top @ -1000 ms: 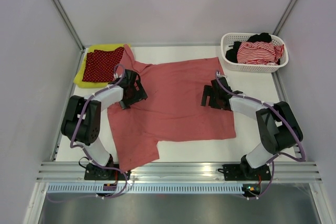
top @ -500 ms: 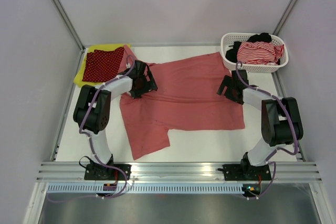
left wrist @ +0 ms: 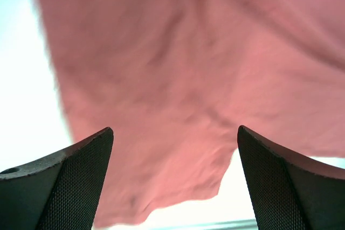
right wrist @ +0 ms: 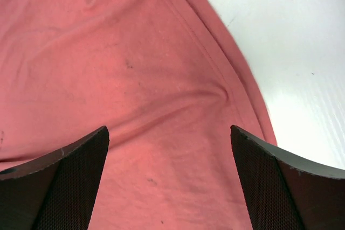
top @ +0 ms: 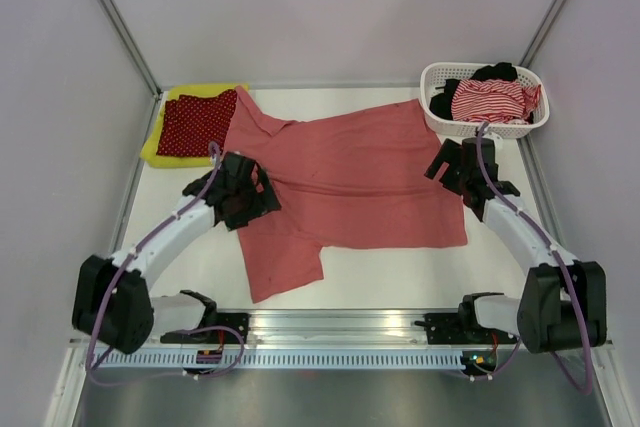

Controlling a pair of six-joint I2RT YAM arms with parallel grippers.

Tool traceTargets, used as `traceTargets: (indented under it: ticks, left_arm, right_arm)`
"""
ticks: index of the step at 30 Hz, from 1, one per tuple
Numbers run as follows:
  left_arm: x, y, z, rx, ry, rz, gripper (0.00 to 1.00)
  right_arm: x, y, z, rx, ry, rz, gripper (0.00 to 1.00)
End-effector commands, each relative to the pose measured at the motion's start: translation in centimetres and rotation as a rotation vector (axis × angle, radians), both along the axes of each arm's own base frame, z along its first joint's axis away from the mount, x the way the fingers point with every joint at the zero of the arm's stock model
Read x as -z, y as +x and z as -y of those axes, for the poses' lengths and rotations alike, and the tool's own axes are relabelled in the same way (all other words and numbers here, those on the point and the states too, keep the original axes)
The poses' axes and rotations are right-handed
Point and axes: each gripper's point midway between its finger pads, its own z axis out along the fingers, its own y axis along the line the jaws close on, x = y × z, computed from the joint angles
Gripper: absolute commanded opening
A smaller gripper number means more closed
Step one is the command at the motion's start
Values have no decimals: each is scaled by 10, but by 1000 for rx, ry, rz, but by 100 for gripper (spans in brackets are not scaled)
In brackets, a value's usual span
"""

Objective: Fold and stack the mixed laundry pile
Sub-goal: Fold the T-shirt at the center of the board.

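A salmon-pink polo shirt (top: 350, 172) lies spread flat across the middle of the table, one sleeve reaching toward the near edge. My left gripper (top: 252, 197) hovers open over the shirt's left side; in its wrist view, pink cloth (left wrist: 178, 68) fills the space between the wide-apart fingers (left wrist: 64, 187). My right gripper (top: 452, 167) is open above the shirt's right edge, where a hem (right wrist: 215, 63) runs between its fingers (right wrist: 291, 187). A dark red white-dotted cloth (top: 195, 119) rests on a yellow-green garment (top: 155, 147) at the back left.
A white perforated basket (top: 490, 129) stands at the back right with a red-white striped piece (top: 490, 99) and a black piece (top: 497, 72) in it. Bare white table (top: 400, 277) lies in front of the shirt. Grey walls close the sides.
The shirt slid right and away from the arms. Both arms have swung outward: the left gripper pulled back over the left side, the right moved to the shirt's right edge. Both stayed open.
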Motion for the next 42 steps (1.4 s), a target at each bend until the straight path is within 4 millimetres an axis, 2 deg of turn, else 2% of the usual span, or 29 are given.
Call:
traceTargets:
  ticks: [1,3,6,12,14,16,17,20,21,22,26,27,29,34,38,42]
  left_arm:
    - [34,-84,-33,-125,48,-238,99]
    - [52,-120,-29,-106,-7,-351,100]
    - [64,-151,-22,-102,-62,-442,100]
    - [74,-177,-8,-92,-52,-519,100]
    - [84,-186,-10,-102,-41,-531,100]
    - [88,-186,-9,-124,-54,-522,97]
    - [88,-188,-8,-135,-50,-522,89]
    - [87,-185,-11,-166,-43,-484,79]
    - [86,-183,-11,-177,-46,-473,69]
    - [87,-181,-13,-185,-37,-465,64]
    - [85,-176,-13,-184,-24,-452,26]
    - [86,-176,-14,-183,-17,-452,3]
    - [84,-174,-11,-163,-25,-442,2]
    - [67,-170,1,-73,-95,-405,2]
    - [53,-173,7,-11,-140,-378,2]
    - [46,-186,7,34,-160,-404,2]
  right_arm:
    - [-1,-15,10,72,-4,6,98]
    - [-1,-18,11,75,-4,8,98]
    - [1,-20,13,81,-11,-3,98]
    - [9,-20,13,75,-18,-30,98]
    - [10,-21,13,74,-20,-35,98]
    - [11,-20,12,72,-20,-36,98]
    - [10,-20,12,73,-19,-35,98]
    - [10,-22,13,81,-20,-35,98]
    - [10,-24,14,83,-22,-35,98]
    - [10,-25,14,87,-20,-36,98]
    - [7,-34,21,126,-28,-30,98]
    - [6,-40,25,147,-39,-34,98]
    - [7,-49,32,207,-35,-46,98]
    - [22,-99,54,354,-39,-165,98]
    - [43,-131,48,409,54,-218,98]
    - [65,-138,34,406,138,-255,96]
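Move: For the left hand, the near sleeve's outer corner on the salmon T-shirt lies about 18 cm back, 1 cm left and 9 cm below; the same sleeve's inner corner is 14 cm back and 11 cm right. The folded stack is some 15 cm ahead and 18 cm left. For the right hand, the shirt's near right corner is about 15 cm back, 7 cm right and 10 cm below; the laundry basket is some 15 cm ahead and 12 cm right. Back and down goes the open left hand, about 18 cm towards the sleeve's outer corner by the board's front edge, tipping some 25 degrees steeper; its fingers shut on that corner and rise 2 cm with it. After a near halt, the right hand sweeps back and sinks towards the shirt's near right corner, also drifting right and turning clockwise, fingers still open. ##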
